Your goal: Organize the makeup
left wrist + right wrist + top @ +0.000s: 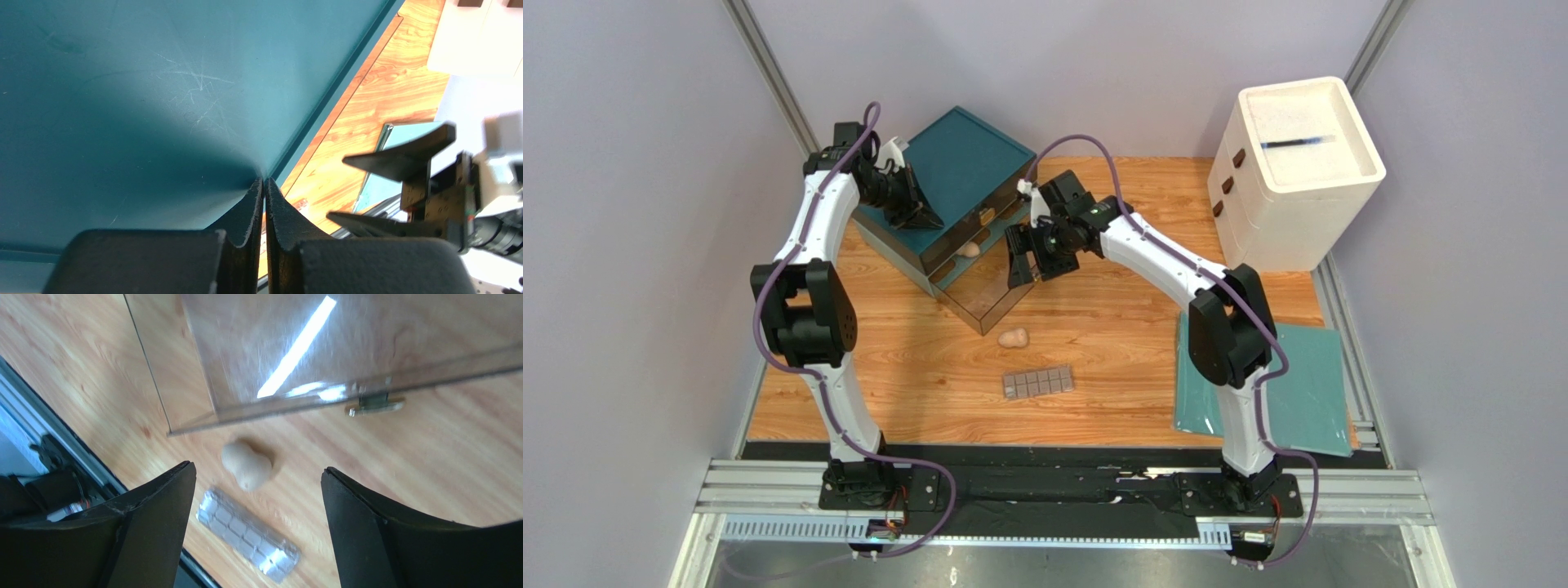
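Observation:
One peach sponge (pixel 1014 337) (pixel 247 465) lies on the wooden table just in front of the teal drawer box (pixel 967 172). A second sponge (pixel 970 249) sits in the box's pulled-out lower drawer. The flat grey-brown palette (pixel 1038 384) (pixel 248 534) lies nearer the arms. My right gripper (pixel 1024 263) (pixel 256 470) hangs open and empty over the front of the clear lower drawer (pixel 987 298) (pixel 344 349). It looks down at the sponge and the palette. My left gripper (pixel 922 216) (pixel 264 182) is shut with nothing in it, its tips at the edge of the box's teal top (pixel 153 92).
A white drawer unit (pixel 1293 165) stands at the back right. A flat teal mat (pixel 1308 380) lies at the right front, partly under the right arm. The clear drawer's small metal handle (pixel 374 405) faces the table's front edge.

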`<state>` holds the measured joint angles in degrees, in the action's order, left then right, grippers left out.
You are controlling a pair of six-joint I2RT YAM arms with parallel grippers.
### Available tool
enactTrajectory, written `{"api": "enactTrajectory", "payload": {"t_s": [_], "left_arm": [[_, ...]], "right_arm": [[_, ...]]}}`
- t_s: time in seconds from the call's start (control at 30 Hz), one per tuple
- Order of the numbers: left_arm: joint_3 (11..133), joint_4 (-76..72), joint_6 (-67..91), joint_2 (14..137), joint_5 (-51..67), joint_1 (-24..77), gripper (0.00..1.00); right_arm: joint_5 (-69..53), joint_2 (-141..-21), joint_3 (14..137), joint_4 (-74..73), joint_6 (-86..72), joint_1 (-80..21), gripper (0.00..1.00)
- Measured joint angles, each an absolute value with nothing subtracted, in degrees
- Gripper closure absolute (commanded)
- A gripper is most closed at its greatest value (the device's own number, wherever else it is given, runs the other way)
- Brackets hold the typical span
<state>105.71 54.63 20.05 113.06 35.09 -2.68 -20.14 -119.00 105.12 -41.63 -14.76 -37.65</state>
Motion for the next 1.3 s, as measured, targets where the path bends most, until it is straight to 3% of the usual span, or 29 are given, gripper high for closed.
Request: {"api": "enactTrajectory", "payload": {"t_s": [0.23, 0.7, 0.8, 0.83, 0.93, 1.0, 1.3], "left_arm": [[105.69, 54.59, 20.1, 113.06, 35.11, -2.68, 0.92], [105.49, 54.39, 20.03, 113.06, 35.27, -2.7, 0.92], [105.43, 54.22, 20.03, 113.03, 35.4, -2.72, 0.92], [105.43, 54.19, 20.03, 113.03, 35.42, -2.72, 0.92], [105.43, 54.17, 20.01, 113.03, 35.44, -2.72, 0.92], [105.43, 54.17, 20.03, 113.03, 35.44, -2.72, 0.92], [105.43, 54.19, 20.01, 113.03, 35.44, -2.72, 0.92]], "right_arm": [[-20.73, -116.95, 97.45, -43.81, -10.55, -40.56, 0.21], [-19.53, -128.33, 105.43, -47.13, -9.32, -45.15, 0.29], [-17.98, -129.27, 105.93, -48.47, -8.95, -45.6, 0.41], [-17.41, -129.54, 106.13, -48.93, -8.75, -45.69, 0.56], [-16.14, -130.32, 107.07, -50.35, -8.16, -46.09, 0.89], [-15.33, -130.32, 107.39, -50.98, -7.97, -46.39, 1.0], [-12.43, -128.22, 106.41, -52.56, -6.37, -46.78, 1.0]]}}
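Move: The empty, open right hand hangs over the pulled-out lower drawer, whose middle is roughly 5 cm ahead, 1 cm left and 9 cm below. The sponge still on the table lies about 7 cm back, 2 cm left and 10 cm below; the grey palette is some 7 cm nearer the base than that sponge and 4 cm to its right. From the left hand, on the cabinet top, the sponge lies around 16 cm back, 12 cm right and 15 cm below. The right fingertips close on the table sponge and pinch it by its near, narrower end. To get there the hand draws back about 7 cm from over the drawer and sinks nearly 10 cm just outside its front, turning some 10 degrees counter-clockwise and dipping its left side; once shut, it starts to rise, by barely 1 cm. ##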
